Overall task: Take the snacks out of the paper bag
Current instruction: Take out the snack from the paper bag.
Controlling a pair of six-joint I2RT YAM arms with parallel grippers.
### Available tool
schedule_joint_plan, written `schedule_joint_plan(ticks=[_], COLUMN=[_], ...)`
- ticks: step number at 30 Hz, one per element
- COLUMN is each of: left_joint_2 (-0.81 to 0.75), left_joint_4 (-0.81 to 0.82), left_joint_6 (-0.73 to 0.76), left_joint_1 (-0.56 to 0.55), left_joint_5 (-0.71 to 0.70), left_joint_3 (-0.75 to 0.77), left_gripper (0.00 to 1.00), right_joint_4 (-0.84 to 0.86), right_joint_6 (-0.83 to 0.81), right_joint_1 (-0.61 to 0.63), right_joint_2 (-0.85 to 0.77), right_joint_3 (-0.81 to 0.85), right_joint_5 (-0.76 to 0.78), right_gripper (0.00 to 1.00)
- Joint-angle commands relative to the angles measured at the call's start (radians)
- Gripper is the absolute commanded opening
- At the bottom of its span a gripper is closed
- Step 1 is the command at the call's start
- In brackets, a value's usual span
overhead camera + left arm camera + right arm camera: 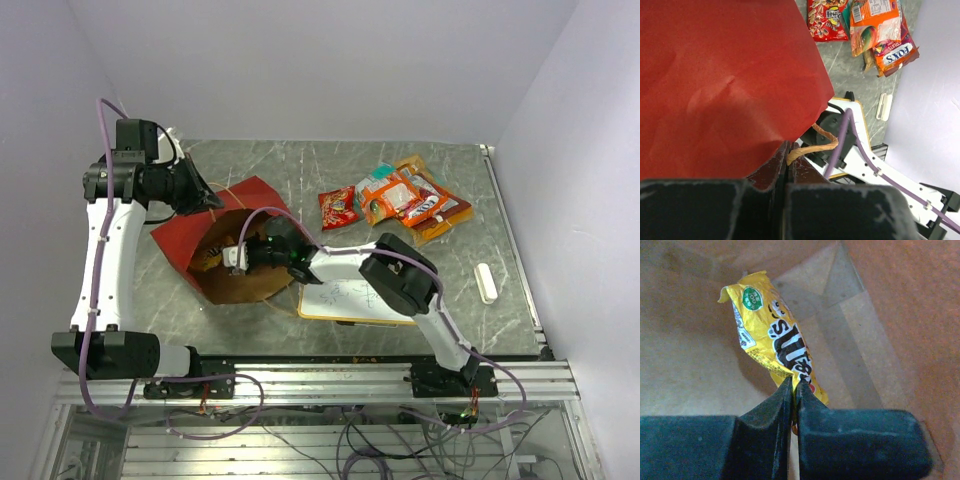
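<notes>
The red paper bag point(200, 235) lies on its side at the left of the table, its brown mouth facing the arms. My left gripper point(788, 150) is shut on the bag's string handle point(812, 146), holding the red wall point(720, 75) up. My right gripper point(794, 382) is inside the bag, shut on the edge of a yellow snack packet point(775, 340) that lies against the brown kraft floor. Several snacks lie outside at the back right: a red packet point(338, 207) and an orange pile point(410, 198).
A tan-framed whiteboard point(340, 298) lies under the right arm, just right of the bag's mouth. A small white bar point(486, 282) lies near the table's right edge. The bag's brown walls point(890, 315) close in around my right gripper.
</notes>
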Motion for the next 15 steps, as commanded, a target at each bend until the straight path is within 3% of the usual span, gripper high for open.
schedule_joint_plan(ticks=[1, 8, 13, 15], left_joint_2=[-0.025, -0.010, -0.018, -0.016], left_joint_4=[0.085, 0.125, 0.167, 0.177], left_joint_6=[-0.055, -0.085, -0.120, -0.129], left_joint_1=[0.012, 0.020, 0.021, 0.022], left_joint_5=[0.034, 0.075, 0.064, 0.055], left_joint_3=[-0.040, -0.032, -0.081, -0.095], left_gripper=[0.07, 0.07, 0.07, 0.07], right_joint_4=[0.031, -0.149, -0.455, -0.503], right_joint_6=[0.097, 0.141, 0.188, 0.227], right_joint_1=[0.004, 0.011, 0.010, 0.009], right_joint_2=[-0.107, -0.341, -0.499, -0.567], right_joint_3=[-0.074, -0.236, -0.259, -0.294], right_joint_5=[-0.010, 0.033, 0.105, 0.135], right_gripper=[0.00, 0.00, 0.00, 0.00])
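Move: The small yellow packet is already pinched in the right hand inside the paper bag. From this hand the red peanut packet, nearest of the snacks laid out, lies about 27 cm to the right, 13 ahead and 8 below; the stacked snacks are roughly 45 right and 14 ahead, and the whiteboard some 34 right and 11 back. From the left hand, the red peanut packet is about 29 cm right, 15 ahead and 30 below. The yellow packet, still pinched by one end in the shut right fingers, is drawn away from the bag's inner end towards its open mouth, about 8 cm to the right, rising some 7 cm and backing off 5, the rise quickening late while the wrist rolls roughly 10 degrees. The left hand keeps its pinch on the bag's handle, easing forward barely 2 cm. ##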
